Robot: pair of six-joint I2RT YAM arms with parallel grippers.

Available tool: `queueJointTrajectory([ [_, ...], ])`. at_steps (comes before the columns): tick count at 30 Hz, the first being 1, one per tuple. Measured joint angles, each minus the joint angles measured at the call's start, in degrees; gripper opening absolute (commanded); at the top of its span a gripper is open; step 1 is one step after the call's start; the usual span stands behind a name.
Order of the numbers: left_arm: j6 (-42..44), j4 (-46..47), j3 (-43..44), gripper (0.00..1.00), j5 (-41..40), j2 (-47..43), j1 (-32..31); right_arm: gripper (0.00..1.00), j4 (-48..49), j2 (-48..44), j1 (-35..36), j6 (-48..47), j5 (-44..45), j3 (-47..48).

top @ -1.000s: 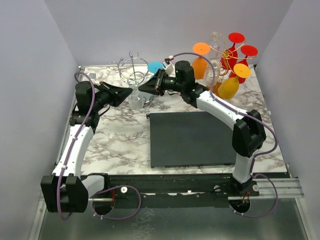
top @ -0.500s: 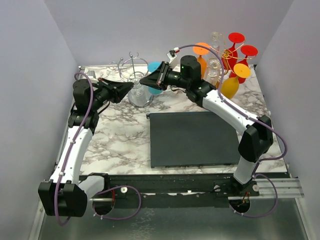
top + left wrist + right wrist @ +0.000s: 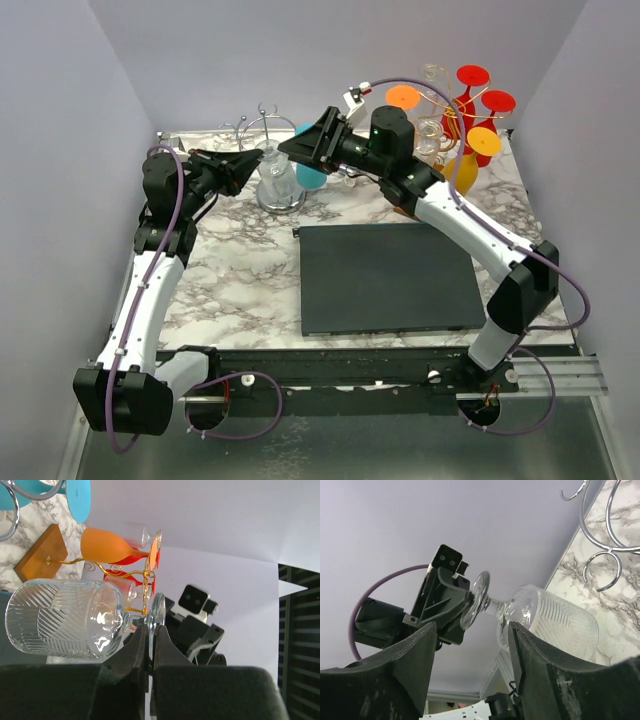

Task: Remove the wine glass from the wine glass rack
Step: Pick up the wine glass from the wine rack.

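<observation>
A clear ribbed wine glass (image 3: pixel 277 178) hangs upside down in the air at the back left, its bowl (image 3: pixel 60 617) pointing down. My left gripper (image 3: pixel 149 630) is shut on the rim of its round foot (image 3: pixel 477 600). My right gripper (image 3: pixel 472 630) stands open, its fingers on either side of the stem and apart from it; from above it (image 3: pixel 298 150) hovers just right of the glass. The wine glass rack (image 3: pixel 450 112), gold wire on a wooden base (image 3: pixel 37 554), stands at the back right with orange and red glasses hanging on it.
A silver chrome wire stand (image 3: pixel 262 128) with a round base is right behind and under the held glass. A teal glass (image 3: pixel 311 172) sits beside it. A dark grey mat (image 3: pixel 385 275) covers the middle of the marble table (image 3: pixel 230 280). Walls close in on both sides.
My right gripper has opened and let go of the glass, and has risen toward the back. The left gripper has kept its hold on the foot and carried the glass up.
</observation>
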Motion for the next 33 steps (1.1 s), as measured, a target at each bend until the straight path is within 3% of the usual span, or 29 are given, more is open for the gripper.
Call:
queueJointTrajectory([
  [7, -2.8, 1.0, 0.4, 0.0, -2.7, 0.2, 0.0, 0.79, 0.6, -8.3, -1.6, -1.2, 4.1, -5.9],
  [12, -6.4, 3.7, 1.0, 0.0, -3.3, 0.7, 0.0, 0.82, 6.5, -12.5, -2.3, -1.6, 4.1, -14.1],
  [19, -11.4, 6.8, 1.0, 0.0, -3.8, 0.7, -0.1, 0.83, 14.0, -12.0, -2.2, 0.2, 1.8, -21.6],
  [33, -17.6, 11.3, 1.0, 0.0, -5.0, -0.1, -0.4, 0.83, 31.9, -6.1, 0.1, 8.4, 0.7, -23.1],
])
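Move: The wine glass hangs foot-up from the left fingers, already shut on its foot; its middle is roughly 6 cm below that hand, 3 cm right and 2 cm ahead. From the opening right hand it lies about 4 cm to the left, 2 cm ahead and 6 cm lower. The wire rack's middle is about 12 cm ahead of the left hand, 1 cm right and 22 cm lower; the blue goblet on it is 11 cm ahead, 9 cm right and 18 cm lower. Keeping its pinch on the foot, the left hand lifts the wine glass about 6 cm higher above the rack and rolls its own left side down by some 15 to 20 degrees, swinging the bowl's mouth over to the right. The right hand, already free of the foot, finishes opening as it backs off to the right and up by about 5 cm, then sinks, draws back slightly towards the base and comes in again to the left beside the raised bowl, its fingers tipping up. ##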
